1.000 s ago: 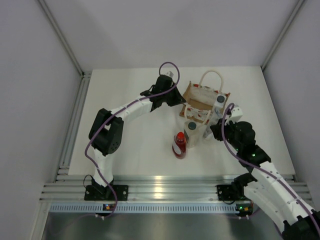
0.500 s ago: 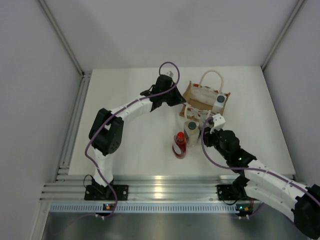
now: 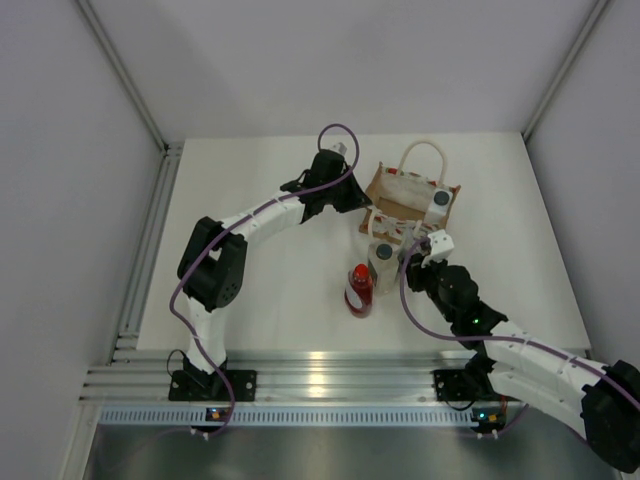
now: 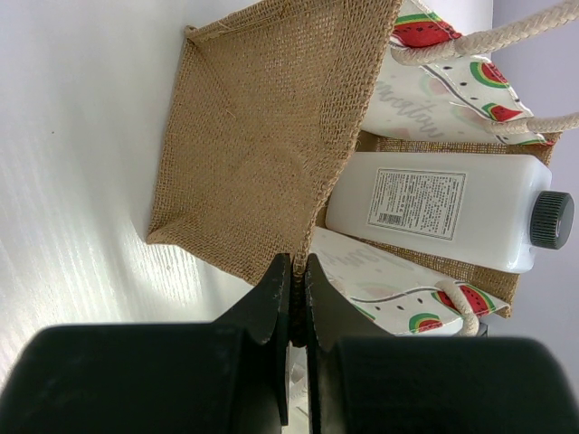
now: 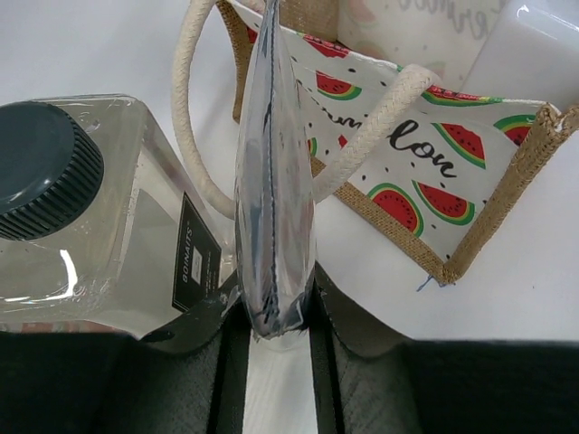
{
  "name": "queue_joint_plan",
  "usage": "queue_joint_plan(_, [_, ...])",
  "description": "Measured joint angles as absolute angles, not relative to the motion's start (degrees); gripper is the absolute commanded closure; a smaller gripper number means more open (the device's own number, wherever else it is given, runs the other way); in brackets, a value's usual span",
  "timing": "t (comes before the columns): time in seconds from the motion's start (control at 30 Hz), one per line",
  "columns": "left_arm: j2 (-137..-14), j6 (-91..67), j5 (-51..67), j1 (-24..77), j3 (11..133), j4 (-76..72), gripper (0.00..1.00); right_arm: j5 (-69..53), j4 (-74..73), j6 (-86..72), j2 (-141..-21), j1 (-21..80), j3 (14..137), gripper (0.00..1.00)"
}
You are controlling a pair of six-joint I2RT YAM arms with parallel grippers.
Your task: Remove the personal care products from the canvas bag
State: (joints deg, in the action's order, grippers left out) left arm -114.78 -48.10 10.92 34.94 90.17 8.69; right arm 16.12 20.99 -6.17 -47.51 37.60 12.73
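The canvas bag [image 3: 405,200] lies at the table's far middle, its burlap edge [image 4: 298,244] pinched by my left gripper [image 4: 297,291], which is shut. One whitish bottle with a dark grey cap [image 4: 434,208] lies inside the bag. My right gripper [image 5: 274,312] is shut on the slim grey product [image 5: 271,172], held upright just outside the bag's front wall [image 5: 425,172]. Beside it stands another whitish bottle with a dark cap [image 5: 99,226], seen from above [image 3: 383,262]. The red bottle [image 3: 360,288] stands on the table near it.
Cream rope handles [image 5: 380,127] loop out from the bag close to the held product. Grey walls enclose the white table [image 3: 270,290] on three sides. An aluminium rail [image 3: 320,385] runs along the near edge by the arm bases.
My right arm has swung left and toward the near side, carrying the slim grey product from the bag's right end to beside the standing whitish bottle. The left arm has not moved.
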Motion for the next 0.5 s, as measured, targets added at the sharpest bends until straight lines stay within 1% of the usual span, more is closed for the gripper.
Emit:
queue_joint_plan(0.03, [-114.78,-48.10,10.92,34.94,90.17,8.69,1.00,16.12,20.99,-6.20,-47.51,37.60,12.73,0.69])
queue_joint_plan(0.07, [-114.78,-48.10,10.94,34.94,90.17,8.69,1.00,16.10,20.99,-6.22,-47.48,37.60,12.73,0.62])
queue_joint_plan(0.1, [-114.78,-48.10,10.94,34.94,90.17,8.69,1.00,16.12,21.04,-6.48,-47.46,37.60,12.71,0.57])
queue_joint_plan(0.13, [-114.78,-48.10,10.98,34.92,90.17,8.69,1.00,16.12,21.21,-6.61,-47.37,37.60,12.71,0.49])
queue_joint_plan(0.23, [-114.78,-48.10,11.09,34.92,90.17,8.69,1.00,16.25,21.58,-6.70,-46.87,37.63,12.73,0.43])
queue_joint_plan(0.5, [-114.78,-48.10,11.09,34.92,90.17,8.69,1.00,16.29,19.18,-6.61,-44.75,37.63,14.00,0.37])
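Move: The silver pouch is already between the right fingers, its middle about 2 cm ahead of the hand point and 4 cm below. The clear bottle stands level with the hand, 6 cm left; the red bottle is some 12 cm left and 4 cm back. The bag's middle lies about 15 cm ahead. From the left hand, the pouch is roughly 12 cm back, 11 cm right and 8 cm below. Keep the right gripper in place beside the clear bottle and open its fingers from a quarter to well over half, letting go of the silver pouch. As they spread, start easing the hand straight up, about 1.5 cm in all, with the wrist almost unchanged and the fingers still around the pouch. ##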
